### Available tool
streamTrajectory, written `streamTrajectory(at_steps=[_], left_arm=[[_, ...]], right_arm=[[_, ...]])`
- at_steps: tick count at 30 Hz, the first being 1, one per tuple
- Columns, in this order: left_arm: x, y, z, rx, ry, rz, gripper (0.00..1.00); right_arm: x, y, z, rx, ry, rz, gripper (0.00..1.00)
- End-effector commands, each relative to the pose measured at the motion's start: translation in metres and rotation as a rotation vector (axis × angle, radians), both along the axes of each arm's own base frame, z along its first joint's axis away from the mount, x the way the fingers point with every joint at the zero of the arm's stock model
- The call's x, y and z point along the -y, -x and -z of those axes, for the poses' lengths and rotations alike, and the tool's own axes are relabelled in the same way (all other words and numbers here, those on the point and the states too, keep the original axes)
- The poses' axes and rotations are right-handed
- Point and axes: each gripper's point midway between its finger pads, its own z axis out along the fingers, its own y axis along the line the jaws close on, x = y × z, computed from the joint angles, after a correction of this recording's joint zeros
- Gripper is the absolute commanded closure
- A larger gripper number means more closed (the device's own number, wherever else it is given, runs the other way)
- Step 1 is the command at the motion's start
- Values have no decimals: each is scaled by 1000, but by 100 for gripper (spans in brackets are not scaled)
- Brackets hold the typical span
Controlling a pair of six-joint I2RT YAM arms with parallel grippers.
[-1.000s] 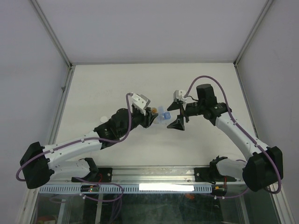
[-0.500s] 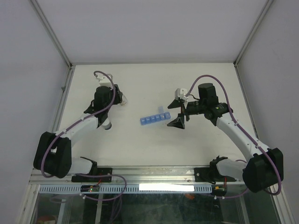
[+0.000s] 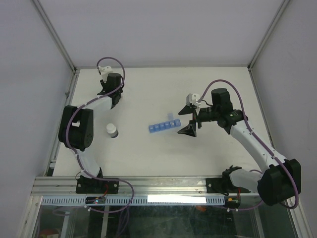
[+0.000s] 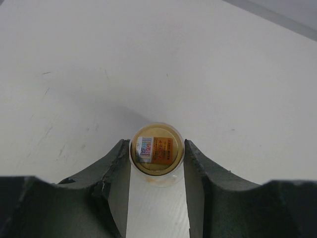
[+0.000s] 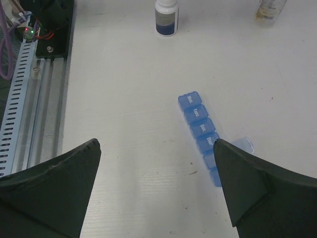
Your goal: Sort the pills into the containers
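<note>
My left gripper (image 4: 156, 148) is shut on a small clear bottle (image 4: 156, 148). The bottle is seen end-on, with an orange and white sticker on its round face. From above, this gripper (image 3: 115, 98) sits at the table's far left, mostly under its own arm. The pills show only as an orange-tan mass inside that bottle (image 5: 270, 9). The containers (image 3: 163, 126), a blue strip of day-marked boxes (image 5: 200, 126), lie mid-table with one lid (image 5: 242, 145) flipped open. My right gripper (image 3: 187, 121) hovers open just right of the strip. Nothing is between its fingers (image 5: 156, 144).
A white-capped bottle (image 3: 112, 130) with a grey label (image 5: 166, 17) stands left of the strip. The metal frame rail (image 3: 69, 94) runs along the table's left edge close to the left arm. A slotted cable rail (image 5: 25, 99) borders the near edge.
The left arm has swung away from the strip to the far left back of the table, folding up as it went. The strip now lies uncovered. The right arm has barely moved.
</note>
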Motion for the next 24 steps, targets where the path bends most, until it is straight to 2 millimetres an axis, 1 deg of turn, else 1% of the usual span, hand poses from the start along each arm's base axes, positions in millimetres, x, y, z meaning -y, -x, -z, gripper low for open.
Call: streamTrajectory(at_steps=[1, 2, 3, 5, 6, 7, 9, 10, 13, 15, 18, 19, 20, 21, 22, 23, 24], left_arm=[[-21, -11, -2, -23, -46, -121, 88], [-21, -12, -3, -20, -42, -121, 80], [-20, -14, -4, -18, -38, -116, 63], [-17, -16, -8, -11, -30, -102, 36], [-14, -17, -10, -7, -20, -88, 24], [-12, -17, -13, -2, -14, -78, 14], [-8, -16, -20, 9, 4, -53, 3], [-6, -15, -24, 16, 15, -39, 1], [4, -9, -39, 38, 50, 23, 1], [13, -1, -51, 62, 81, 77, 1], [31, 16, -77, 132, 140, 196, 1], [39, 26, -92, 173, 161, 252, 1], [47, 35, -103, 210, 180, 310, 1], [58, 44, -108, 237, 205, 382, 1], [70, 58, -126, 293, 230, 470, 1], [86, 71, -140, 337, 254, 579, 1], [101, 85, -149, 366, 281, 683, 2]], right_arm=[[0, -3, -17, 65, -36, 1, 0], [0, -3, -17, 62, -36, 0, 0], [0, -3, -16, 62, -35, 0, 0], [0, -3, -16, 62, -35, 0, 0], [0, -3, -15, 60, -34, -1, 0], [0, -3, -15, 60, -34, -1, 0], [0, -4, -15, 60, -32, 1, 0], [0, -4, -15, 58, -32, 2, 0], [0, -4, -15, 57, -33, 4, 0], [0, -5, -15, 52, -35, 6, 0], [1, -6, -15, 44, -40, 15, 0], [2, -7, -16, 39, -43, 19, 0], [3, -8, -17, 37, -45, 23, 0], [3, -9, -18, 34, -48, 28, 0], [5, -10, -19, 31, -53, 34, 0], [6, -11, -20, 30, -60, 41, 0], [8, -13, -22, 26, -68, 50, 0]])
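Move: At the far left of the table, the left hand already holds the gold-lidded pill bottle; its landing spot lies about 1 cm ahead, 1 cm left and 6 cm below. The white bottle stands some 23 cm back and 1 cm left of the hand, the blue pill organizer roughly 18 cm back and 28 cm right. From the right hand, the landing spot is about 28 cm ahead, 39 cm left and 17 cm below. Lowering the gold-lidded bottle by a last 1 cm or so, the left hand pauses at the table and spreads its fingers wide to let go of it. It then pulls up about 8 cm and away from the bottle, also drawing back and right some 5 cm each way, while the wrist swings clockwise and tips the fingers up a little. ##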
